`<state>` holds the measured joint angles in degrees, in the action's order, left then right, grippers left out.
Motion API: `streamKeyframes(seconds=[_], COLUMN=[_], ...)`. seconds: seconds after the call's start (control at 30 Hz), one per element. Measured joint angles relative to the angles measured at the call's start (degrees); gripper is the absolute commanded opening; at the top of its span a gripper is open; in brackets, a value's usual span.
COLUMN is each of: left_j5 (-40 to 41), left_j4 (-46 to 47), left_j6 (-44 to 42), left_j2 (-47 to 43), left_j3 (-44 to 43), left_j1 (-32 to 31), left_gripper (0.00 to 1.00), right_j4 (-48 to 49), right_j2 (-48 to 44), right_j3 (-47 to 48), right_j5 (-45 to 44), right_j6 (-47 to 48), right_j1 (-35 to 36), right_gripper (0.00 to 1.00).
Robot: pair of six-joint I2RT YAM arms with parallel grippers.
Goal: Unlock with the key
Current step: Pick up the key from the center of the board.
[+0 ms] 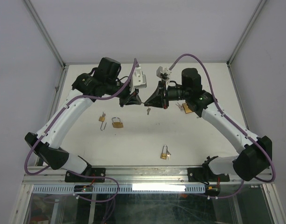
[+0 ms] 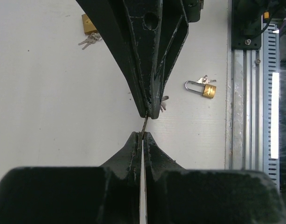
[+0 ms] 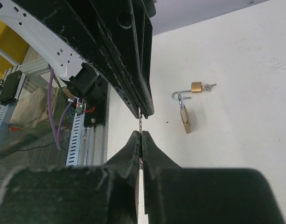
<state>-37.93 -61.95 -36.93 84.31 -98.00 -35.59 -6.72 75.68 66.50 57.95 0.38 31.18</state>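
Both grippers meet tip to tip in mid-air over the middle of the table. A thin key (image 2: 144,125) spans the small gap between them, seen edge-on. My left gripper (image 2: 143,134) is shut on one end and my right gripper (image 3: 141,133) is shut on the other end of the key (image 3: 140,122). From above, the left gripper (image 1: 140,102) and the right gripper (image 1: 146,102) nearly touch, and a second small key (image 1: 147,111) dangles beneath them. No padlock is in either gripper. A brass padlock (image 1: 117,124) lies on the table below the left arm.
A small padlock with a key (image 1: 101,119) lies beside the brass one. Another padlock with keys (image 1: 165,154) lies near the front edge. One more padlock (image 1: 185,108) sits partly under the right arm. A metal rail (image 1: 147,176) runs along the near edge.
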Motion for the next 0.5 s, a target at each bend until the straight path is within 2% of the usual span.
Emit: streamKeyframes(seconds=[0.2, 0.23, 0.3, 0.33, 0.37, 0.4, 0.5], left_j5=[-0.50, -0.61, -1.01, -1.27, -1.42, -1.46, -1.38], left_j4=[0.33, 0.31, 0.48, 0.92, 1.51, 2.32, 3.69], left_j6=[0.28, 0.33, 0.42, 0.46, 0.57, 0.98, 1.25], left_j2=[0.00, 0.00, 0.00, -0.02, -0.22, -0.68, -3.06], left_j3=[0.00, 0.04, 0.35, 0.70, 1.25, 2.43, 6.71], left_j1=[-0.04, -0.04, -0.04, -0.04, -0.07, -0.04, 0.98], left_gripper=[0.00, 0.03, 0.62, 0.82, 0.96, 0.99, 0.99], right_j4=[-0.07, -0.04, -0.39, -0.55, -0.55, -0.81, -2.73], right_j2=[-0.48, -0.57, -0.79, -0.85, -0.87, -0.90, -0.94], right_j3=[-0.11, -0.24, -0.35, -0.35, -0.35, -0.35, -0.33], right_j5=[0.02, 0.00, -0.02, -0.07, -0.17, -0.24, -0.74], right_j6=[0.20, 0.20, 0.20, 0.20, 0.20, 0.20, 0.11], right_j1=[0.00, 0.00, -0.02, -0.02, -0.13, -0.24, -1.03], right_gripper=[0.00, 0.00, 0.00, 0.00, 0.00, 0.00, 0.00])
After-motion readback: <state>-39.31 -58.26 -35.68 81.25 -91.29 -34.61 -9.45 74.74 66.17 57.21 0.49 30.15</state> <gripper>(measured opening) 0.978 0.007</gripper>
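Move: The key is already strung between both hands in the air: its middle lies roughly 1 cm right of the left hand and 2 cm left of the right, level with both. A spare key dangles about 3 cm right of the left hand and 3 cm below it. On the board, some 29 cm beneath the left hand, the brass padlock lies around 14 cm left and 5 cm ahead, the small padlock 22 cm left and 7 cm ahead. The left hand lets go of the key's blade, its shut fingers springing wide open after a short hold, and then sinks about 1.5 cm and eases about 1 cm back to the left, away from the right fingertips. The right hand keeps its pinch on the other end and drifts just under 1 cm to the right. ##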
